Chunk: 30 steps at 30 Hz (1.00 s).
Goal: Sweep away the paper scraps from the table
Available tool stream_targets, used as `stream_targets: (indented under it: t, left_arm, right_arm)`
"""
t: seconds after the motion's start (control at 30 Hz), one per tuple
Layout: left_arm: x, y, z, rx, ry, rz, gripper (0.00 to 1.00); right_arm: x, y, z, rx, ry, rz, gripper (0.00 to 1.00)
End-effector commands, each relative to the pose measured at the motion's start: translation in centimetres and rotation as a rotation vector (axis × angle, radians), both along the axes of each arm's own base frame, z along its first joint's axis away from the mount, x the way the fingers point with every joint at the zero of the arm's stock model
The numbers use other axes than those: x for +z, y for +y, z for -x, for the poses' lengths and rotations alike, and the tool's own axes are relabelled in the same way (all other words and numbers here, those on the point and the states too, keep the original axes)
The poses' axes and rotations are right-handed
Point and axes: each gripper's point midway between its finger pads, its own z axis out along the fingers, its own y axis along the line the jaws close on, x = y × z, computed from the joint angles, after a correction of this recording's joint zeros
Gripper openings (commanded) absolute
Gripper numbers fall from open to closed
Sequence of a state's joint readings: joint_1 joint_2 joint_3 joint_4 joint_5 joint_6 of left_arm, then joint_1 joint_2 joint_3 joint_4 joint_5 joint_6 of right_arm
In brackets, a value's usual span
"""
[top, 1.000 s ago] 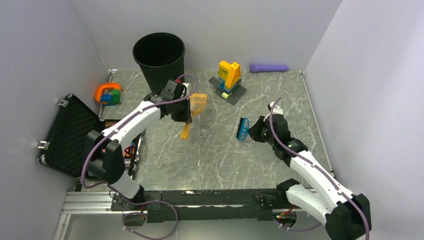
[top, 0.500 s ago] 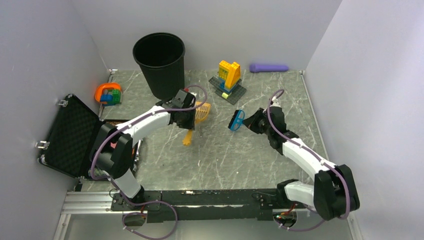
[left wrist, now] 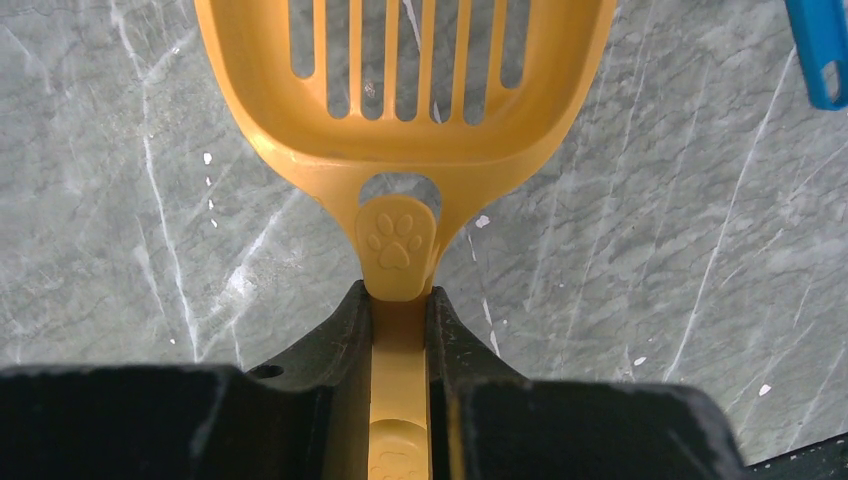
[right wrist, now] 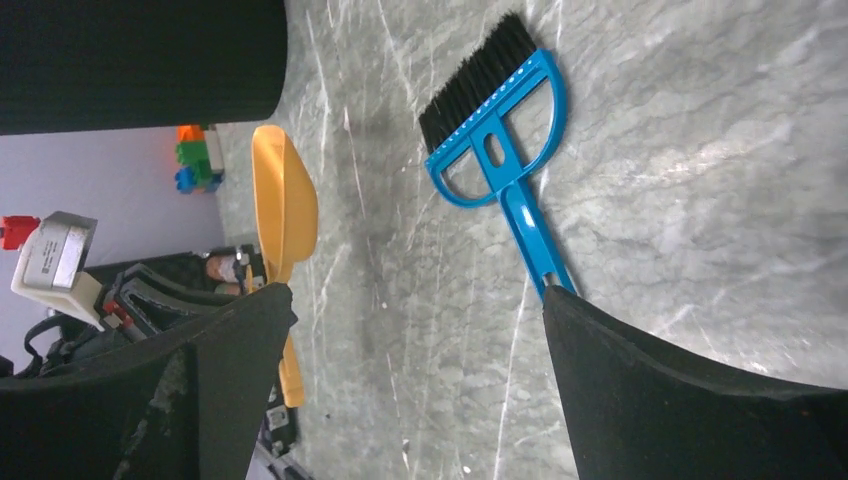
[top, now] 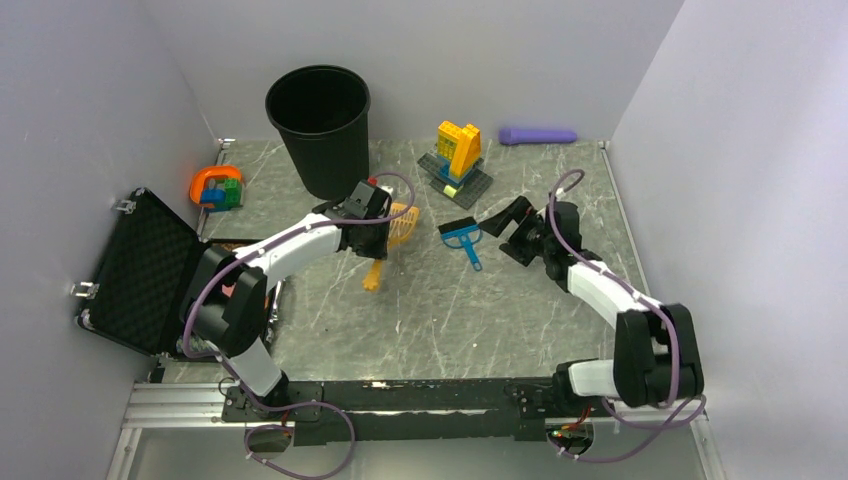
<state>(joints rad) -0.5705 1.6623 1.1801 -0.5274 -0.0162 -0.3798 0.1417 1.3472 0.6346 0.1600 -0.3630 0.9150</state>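
Small white flecks that look like paper scraps show on the table in the left wrist view. On the grey-green marble table (top: 430, 310), my left gripper (top: 378, 238) (left wrist: 400, 295) is shut on the handle of an orange slotted scoop (top: 400, 225) (left wrist: 400, 120), whose slotted bowl shows only the table beneath. A blue hand brush (top: 462, 240) (right wrist: 495, 150) with black bristles lies flat on the table to the right of the scoop. My right gripper (top: 497, 235) (right wrist: 415, 292) stands open just right of the brush, with nothing between its fingers; the handle's end lies by one fingertip.
A black bin (top: 318, 125) stands at the back, just behind the scoop. A yellow-and-blue brick build (top: 457, 160) and a purple cylinder (top: 538, 135) sit at the back right. An orange ring with bricks (top: 217, 188) and an open black case (top: 140, 270) are at the left.
My right gripper has opened and let go of the blue brush, which now lies flat on the table. The left arm brought the scoop down from the bin, then stopped.
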Motion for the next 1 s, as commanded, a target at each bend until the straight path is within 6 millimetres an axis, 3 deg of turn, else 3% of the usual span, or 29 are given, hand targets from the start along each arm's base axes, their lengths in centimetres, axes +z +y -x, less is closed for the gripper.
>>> stream_targets:
  t: [0.0,0.17,0.33,0.4,0.43,0.47,0.5,0.53,0.57,0.77,0.97]
  left_arm:
    - [0.2,-0.4,-0.7,-0.014,-0.041,-0.012,0.0]
    - [-0.9,-1.2,-0.7,-0.028,-0.026,-0.039,0.0]
    - [-2.1,-2.1,-0.8,-0.043,0.004,-0.059,0.01]
    - [-2.6,-2.0,-0.9,-0.031,0.014,-0.079,0.06]
    - [-2.6,-2.0,-1.0,-0.028,0.012,-0.084,0.14]
    - [-2.5,-2.0,-1.0,-0.028,0.007,-0.083,0.3]
    - [-2.1,-1.9,-1.0,-0.026,-0.006,-0.077,0.57]
    - [-1.5,-1.9,-1.0,-0.028,-0.029,-0.062,0.9]
    - [-0.8,-1.8,-0.9,-0.031,-0.051,-0.044,0.98]
    - [4.5,-0.3,0.4,-0.028,-0.194,-0.007,0.99]
    - [10.2,3.3,3.3,0.057,-0.42,0.064,0.99]
  right_arm:
    - [3.1,-2.9,0.5,-0.076,-0.108,0.142,1.0]
    - [5.0,-6.1,2.2,-0.164,-0.173,0.301,1.0]
    - [7.2,-7.4,3.7,-0.2,-0.256,0.351,1.0]
    - [7.8,-7.7,4.2,-0.207,-0.276,0.357,1.0]
    - [8.0,-7.7,4.4,-0.204,-0.288,0.36,1.0]
    - [8.2,-7.7,4.6,-0.203,-0.304,0.362,1.0]
    - [8.5,-7.7,4.7,-0.198,-0.324,0.364,1.0]
    - [8.8,-7.5,4.9,-0.186,-0.348,0.366,1.0]
    - [9.2,-7.4,5.1,-0.176,-0.372,0.366,1.0]
    - [12.2,-6.9,6.9,-0.109,-0.531,0.402,1.0]
    - [15.7,-6.7,9.5,-0.04,-0.634,0.465,1.0]
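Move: Almost straight below the left hand, some 5 cm down and 1 cm to its right, is the bare table patch where the held orange scoop will go. From that hand the blue brush lies about 6 cm ahead and 15 cm right, the black bin about 25 cm ahead and 12 cm left. The open right hand has the brush roughly 4 cm ahead, 6 cm left and 9 cm below, with the block toy about 22 cm ahead and 7 cm left. Lowering the scoop about 4 cm onto the table, the left hand spreads its fingers wide off its neck, then rises quickly some 11 cm clear, drifting slightly back and left and tipping its fingers up. The right hand, already empty and open, retreats from the brush, up about 12 cm, back and right, its fingers tilting up. ##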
